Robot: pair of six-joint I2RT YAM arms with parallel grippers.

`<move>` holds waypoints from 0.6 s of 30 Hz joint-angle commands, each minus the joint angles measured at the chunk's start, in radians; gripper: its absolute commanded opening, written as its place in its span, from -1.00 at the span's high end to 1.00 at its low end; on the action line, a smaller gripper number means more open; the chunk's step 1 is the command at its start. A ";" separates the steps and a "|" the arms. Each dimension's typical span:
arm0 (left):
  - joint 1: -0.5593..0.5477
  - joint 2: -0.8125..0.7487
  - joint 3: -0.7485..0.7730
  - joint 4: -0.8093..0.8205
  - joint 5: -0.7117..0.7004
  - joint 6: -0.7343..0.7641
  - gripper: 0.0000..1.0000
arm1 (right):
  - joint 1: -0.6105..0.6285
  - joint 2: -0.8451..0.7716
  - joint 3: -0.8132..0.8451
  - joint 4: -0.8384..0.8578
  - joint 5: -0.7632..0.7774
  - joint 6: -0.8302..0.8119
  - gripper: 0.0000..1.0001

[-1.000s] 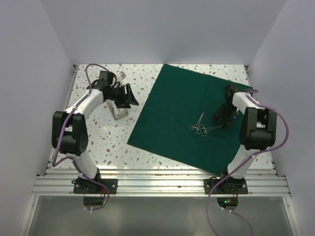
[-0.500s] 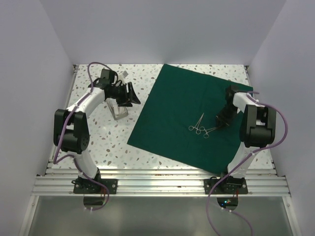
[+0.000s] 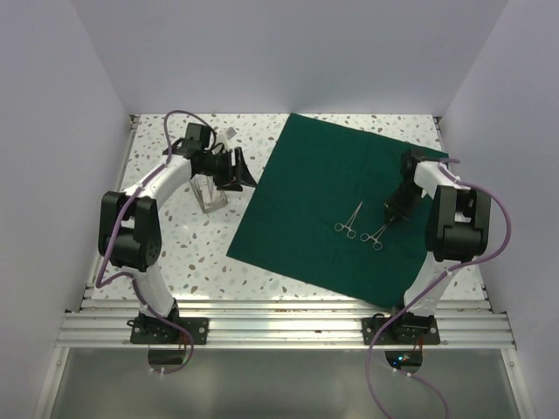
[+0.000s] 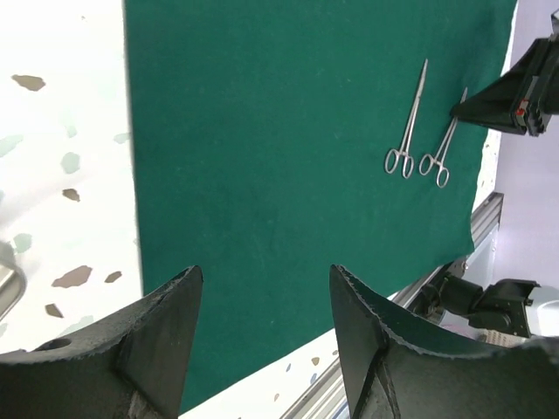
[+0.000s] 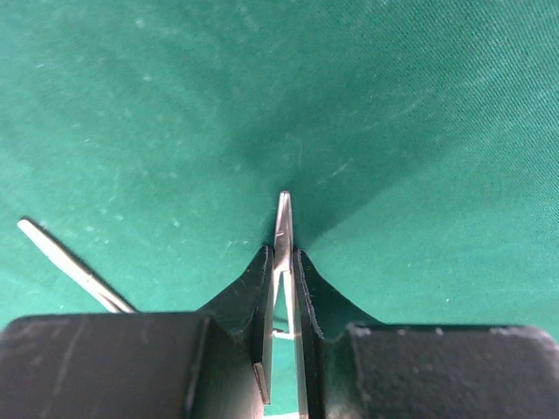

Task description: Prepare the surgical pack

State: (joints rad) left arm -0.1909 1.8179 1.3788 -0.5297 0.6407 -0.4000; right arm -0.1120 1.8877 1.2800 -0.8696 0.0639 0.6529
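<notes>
The surgical pack is a dark green drape (image 3: 332,201) spread flat as a big sheet on the speckled table. Two steel forceps lie on it: one (image 3: 350,219) free, the other (image 3: 377,236) with its tip between my right gripper's jaws. My right gripper (image 3: 392,216) is shut on that forceps tip (image 5: 284,218), low on the drape (image 5: 175,105); its fingers (image 5: 301,279) press the blades from both sides. My left gripper (image 3: 246,171) hovers open and empty at the drape's left edge. In the left wrist view it (image 4: 265,271) looks across the drape (image 4: 279,157) at both forceps (image 4: 410,122).
A clear container (image 3: 210,195) stands on the table below the left arm, just left of the drape. A small pale item (image 3: 229,133) is part of the left arm. An aluminium rail (image 3: 279,323) runs along the near table edge. White walls close in on three sides.
My right gripper has shut on the forceps tip and swung that forceps away from the other one. My left arm has moved right toward the drape's left edge.
</notes>
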 commanded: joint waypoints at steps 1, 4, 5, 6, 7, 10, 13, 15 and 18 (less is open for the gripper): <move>-0.013 0.006 0.032 0.049 0.051 0.015 -0.28 | -0.005 -0.059 0.058 -0.003 0.030 -0.033 1.00; -0.016 0.011 0.035 0.048 0.059 0.015 -0.28 | -0.003 -0.055 0.062 -0.006 -0.004 -0.042 1.00; -0.018 0.009 0.040 0.050 0.068 0.018 -0.28 | -0.003 -0.056 0.062 0.000 -0.019 -0.055 1.00; -0.019 0.012 0.042 0.050 0.070 0.021 -0.29 | -0.003 -0.061 0.059 0.003 -0.035 -0.056 1.00; -0.024 0.011 0.048 0.051 0.089 0.030 -0.29 | -0.002 -0.079 0.055 0.024 -0.054 -0.067 1.00; -0.042 0.011 0.040 0.085 0.140 0.027 -0.32 | 0.003 -0.128 0.038 0.084 -0.137 -0.081 1.00; -0.071 0.012 0.040 0.117 0.163 0.023 -0.36 | 0.009 -0.148 0.054 0.083 -0.177 -0.087 1.00; -0.085 0.021 0.046 0.128 0.180 0.020 -0.36 | 0.011 -0.154 0.073 0.075 -0.187 -0.079 1.00; -0.111 0.038 0.057 0.151 0.223 0.007 -0.37 | 0.018 -0.157 0.091 0.084 -0.251 -0.082 1.00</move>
State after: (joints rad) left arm -0.2771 1.8332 1.3899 -0.4507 0.7849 -0.4000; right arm -0.1032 1.7695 1.3262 -0.8143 -0.1013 0.5858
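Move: In the right fingers, already pinched near its jaws just above the green cloth, is a clamp whose middle lies about 3 cm back and 2 cm left of that hand. Its way leads to the open left gripper, roughly 39 cm left, 6 cm ahead and 10 cm higher. A second clamp lies some 11 cm to the right hand's left. From the left hand, the held clamp is about 37 cm right, 9 cm back and 11 cm lower. Lifting the pinched clamp away from the cloth, the right hand rises about 5 cm while heading forward and left, slowly at first and then faster, its fingers swinging some 15 degrees forward as they keep their hold. The empty left hand, fingers still open, sweeps about 5 cm right towards it, rising slightly and turning clockwise. ##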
